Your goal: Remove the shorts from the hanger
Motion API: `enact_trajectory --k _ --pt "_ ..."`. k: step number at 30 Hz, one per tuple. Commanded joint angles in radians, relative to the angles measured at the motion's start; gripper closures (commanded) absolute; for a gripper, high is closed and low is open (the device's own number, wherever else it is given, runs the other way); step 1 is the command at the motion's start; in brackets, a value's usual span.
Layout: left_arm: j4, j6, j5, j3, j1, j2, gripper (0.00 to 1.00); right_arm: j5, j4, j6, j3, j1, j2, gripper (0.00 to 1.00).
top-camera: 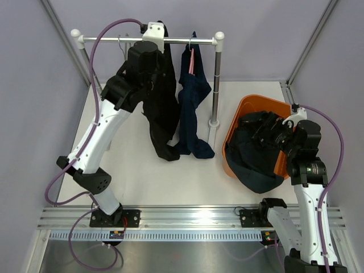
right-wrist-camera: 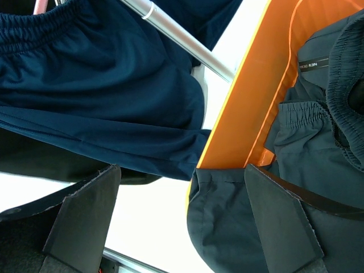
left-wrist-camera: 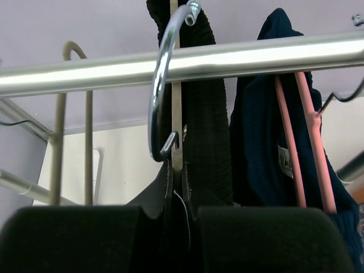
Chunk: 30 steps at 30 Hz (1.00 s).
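Observation:
The black shorts [top-camera: 162,108] hang from a chrome hanger hook [left-wrist-camera: 156,102] on the rack's rail [top-camera: 114,40]. My left gripper [top-camera: 149,57] is up at the rail, just under the hook. In the left wrist view its pads [left-wrist-camera: 74,239] are closed on the black cloth [left-wrist-camera: 207,142]. The navy blue shorts [top-camera: 192,114] hang beside them on a pink hanger [left-wrist-camera: 287,148]. The dark teal-navy shorts [top-camera: 259,165] lie in the orange basket [top-camera: 250,102], draped over its near rim. My right gripper [top-camera: 273,133] is open and empty above them.
The rack's right post [top-camera: 216,79] stands between the hanging shorts and the basket. In the right wrist view the basket wall [right-wrist-camera: 250,114] and the draped shorts [right-wrist-camera: 239,227] lie between my spread fingers [right-wrist-camera: 85,216]. Grey walls close in both sides.

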Motion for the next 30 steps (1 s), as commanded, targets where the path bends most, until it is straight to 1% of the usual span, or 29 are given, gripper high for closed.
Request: enact_trajectory --k 1,6,9,11,12,13,15,17,18,19,20,21,22,25,26,28,29,30 --pt "-0.019 0.019 0.048 0.025 -0.005 -0.068 1.0 0.015 0.0 -0.025 0.018 0.011 -0.002 0.0" --pt "-0.106 -0.011 0.093 -0.026 -0.005 -0.123 1.0 0.024 -0.006 -0.047 0.029 0.033 0.012 0.0" --pt "-0.143 -0.045 0.105 -0.079 -0.012 -0.181 1.0 0.096 -0.034 -0.083 0.058 0.111 0.039 0.01" --pt "-0.148 -0.057 0.09 -0.197 -0.022 -0.243 1.0 0.169 -0.057 -0.096 0.083 0.207 0.058 0.0" --pt "-0.149 -0.059 0.088 -0.198 -0.025 -0.243 1.0 0.169 -0.061 -0.099 0.09 0.208 0.065 0.01" --pt "-0.156 -0.07 0.08 -0.254 -0.026 -0.286 1.0 0.189 -0.062 -0.093 0.1 0.25 0.07 0.0" --pt "-0.166 -0.079 0.076 -0.313 -0.037 -0.33 1.0 0.205 -0.06 -0.085 0.124 0.294 0.085 0.0" --pt "-0.172 -0.096 0.073 -0.408 -0.046 -0.407 1.0 0.234 -0.063 -0.071 0.153 0.366 0.102 0.01" --pt "-0.172 -0.11 0.076 -0.478 -0.06 -0.462 1.0 0.266 -0.066 -0.065 0.162 0.422 0.108 0.01" --pt "-0.174 -0.11 0.076 -0.479 -0.068 -0.462 1.0 0.283 -0.068 -0.065 0.17 0.423 0.114 0.0" --pt "-0.183 -0.122 0.079 -0.538 -0.08 -0.514 1.0 0.301 -0.069 -0.057 0.184 0.479 0.131 0.01" --pt "-0.192 -0.13 0.079 -0.561 -0.086 -0.536 1.0 0.332 -0.071 -0.054 0.192 0.505 0.14 0.0" --pt "-0.214 -0.139 0.08 -0.602 -0.092 -0.576 1.0 0.346 -0.066 -0.044 0.202 0.56 0.16 0.01" --pt "-0.266 -0.15 0.094 -0.644 -0.115 -0.623 1.0 0.403 -0.057 -0.022 0.239 0.657 0.196 0.0" --pt "-0.277 -0.15 0.096 -0.67 -0.124 -0.655 1.0 0.442 -0.055 -0.017 0.254 0.738 0.229 0.01" --pt "-0.3 -0.156 0.108 -0.699 -0.128 -0.689 1.0 0.527 -0.055 -0.01 0.315 0.826 0.295 0.01" --pt "-0.303 -0.157 0.113 -0.727 -0.129 -0.724 1.0 0.583 -0.057 -0.008 0.345 0.908 0.321 0.0" --pt "-0.306 -0.162 0.132 -0.741 -0.129 -0.743 1.0 0.605 -0.057 -0.007 0.371 0.944 0.353 0.0"
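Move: The left hand already pinches the black shorts' hanger, its hook clear of the rail, which runs level with the hand about 5 cm ahead. The shorts hang some 20 cm below, 4 back and 2 to the right; the navy shorts are about 11 to the right, 18 below, 2 back, and the bare hanger 13 left, 3 ahead, 8 below. From the right hand the black shorts lie about 31 cm left, 12 ahead, 4 below; the orange basket 9 right, 6 ahead, 24 below. Keeping its pinch on the hanger, the left hand carries the black shorts back from the rail by nearly 20 cm, then down about 11 as well while drifting left, its fingers tipping down some 20 degrees. After a short wait the right hand, fingers wide open and empty, swings about 15 cm left towards the black shorts, easing back slightly and turning counter-clockwise roughly 25 degrees. ##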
